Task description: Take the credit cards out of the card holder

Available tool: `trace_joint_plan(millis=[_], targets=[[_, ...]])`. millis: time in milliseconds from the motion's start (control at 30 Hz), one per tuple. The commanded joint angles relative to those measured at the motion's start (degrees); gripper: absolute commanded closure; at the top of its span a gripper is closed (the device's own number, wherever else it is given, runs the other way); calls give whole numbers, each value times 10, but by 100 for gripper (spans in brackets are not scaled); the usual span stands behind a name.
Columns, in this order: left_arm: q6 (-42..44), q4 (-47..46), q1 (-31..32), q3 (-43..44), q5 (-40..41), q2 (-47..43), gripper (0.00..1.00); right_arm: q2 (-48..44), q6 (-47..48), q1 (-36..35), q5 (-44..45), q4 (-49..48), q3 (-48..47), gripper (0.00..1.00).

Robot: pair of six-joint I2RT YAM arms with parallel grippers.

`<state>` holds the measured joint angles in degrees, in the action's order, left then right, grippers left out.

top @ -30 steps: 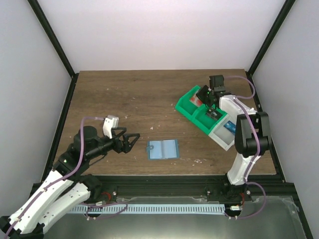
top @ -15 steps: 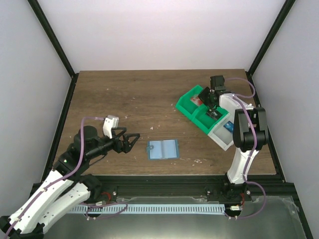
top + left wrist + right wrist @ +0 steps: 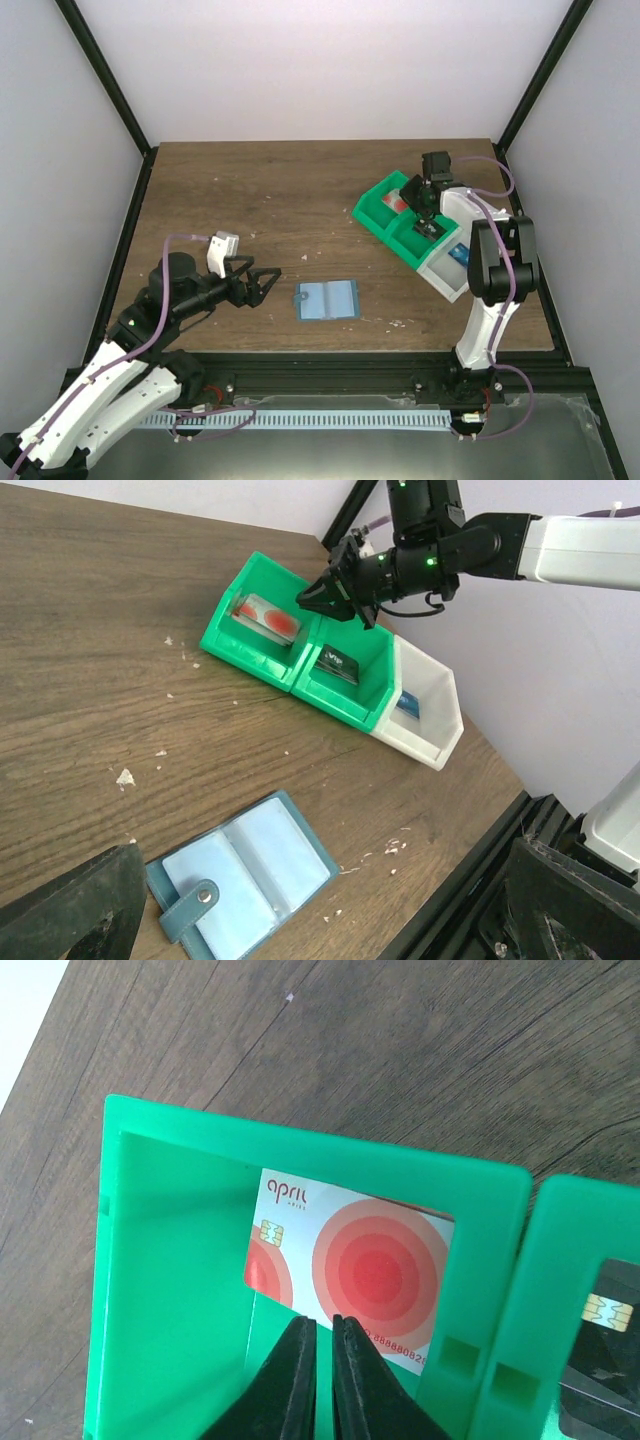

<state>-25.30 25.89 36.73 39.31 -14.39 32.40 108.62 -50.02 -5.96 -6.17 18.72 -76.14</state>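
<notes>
The teal card holder point(image 3: 327, 299) lies open and flat on the table, its pale blue pockets point(image 3: 245, 875) facing up and its snap tab at the lower left. One credit card point(image 3: 380, 1270), white with red rings, rests in the far green bin point(image 3: 330, 1150). My right gripper point(image 3: 323, 1322) hangs over that bin, its tips just in front of the card's near edge. Its fingers stand almost together with a hairline gap and nothing between them. My left gripper point(image 3: 265, 286) is wide open, high over the table just left of the card holder.
A second green bin point(image 3: 338, 665) holds a dark card, and a white bin point(image 3: 430, 705) beside it holds a blue one. The three bins sit in a row at the right rear point(image 3: 375, 215). Pale crumbs dot the wood around the holder. The table's black front rail point(image 3: 470, 880) runs close by.
My right gripper has shifted slightly over the far green bin and its fingers have eased apart a sliver. The left arm and the card holder have not moved.
</notes>
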Motion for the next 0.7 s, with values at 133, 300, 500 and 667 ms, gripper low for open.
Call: trace_joint_plan(millis=[133,300,500,667], targets=[[5,3,0,2,3,2,0,-58,35,4,5,5,-25,88],[0,13,0,9,24,20,0,-116,76,3,-36,16,-12,79],[-23,19,-1,18,51,50,0,-258,119,-14,-61,14,82,63],[-63,16,0,34,58,57,0,-390,170,-52,-101,32,168,39]])
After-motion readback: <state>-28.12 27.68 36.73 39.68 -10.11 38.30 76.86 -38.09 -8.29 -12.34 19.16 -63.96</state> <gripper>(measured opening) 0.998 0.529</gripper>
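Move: Down in the green compartment farthest from the base, the right hand has the red-and-white card almost beneath it, about 1 cm ahead and 3 cm lower. The black card in the next compartment lies some 6 cm back and 8 cm to the right. The emptied card holder is roughly 25 cm back and 19 cm left. From the left hand, the red-and-white card lies about 31 cm ahead, 31 cm right and 20 cm below. Leaving the red-and-white card behind, the right hand rises about 15 cm out of the green compartment, first straight up, then also back some 8 cm, while its nearly shut fingers open about halfway, empty. Its wrist lifts the fingertips some 20 degrees and swings counter-clockwise. Late on, the left hand sinks about 3 cm and eases forward 2 cm, fingers still wide open. ##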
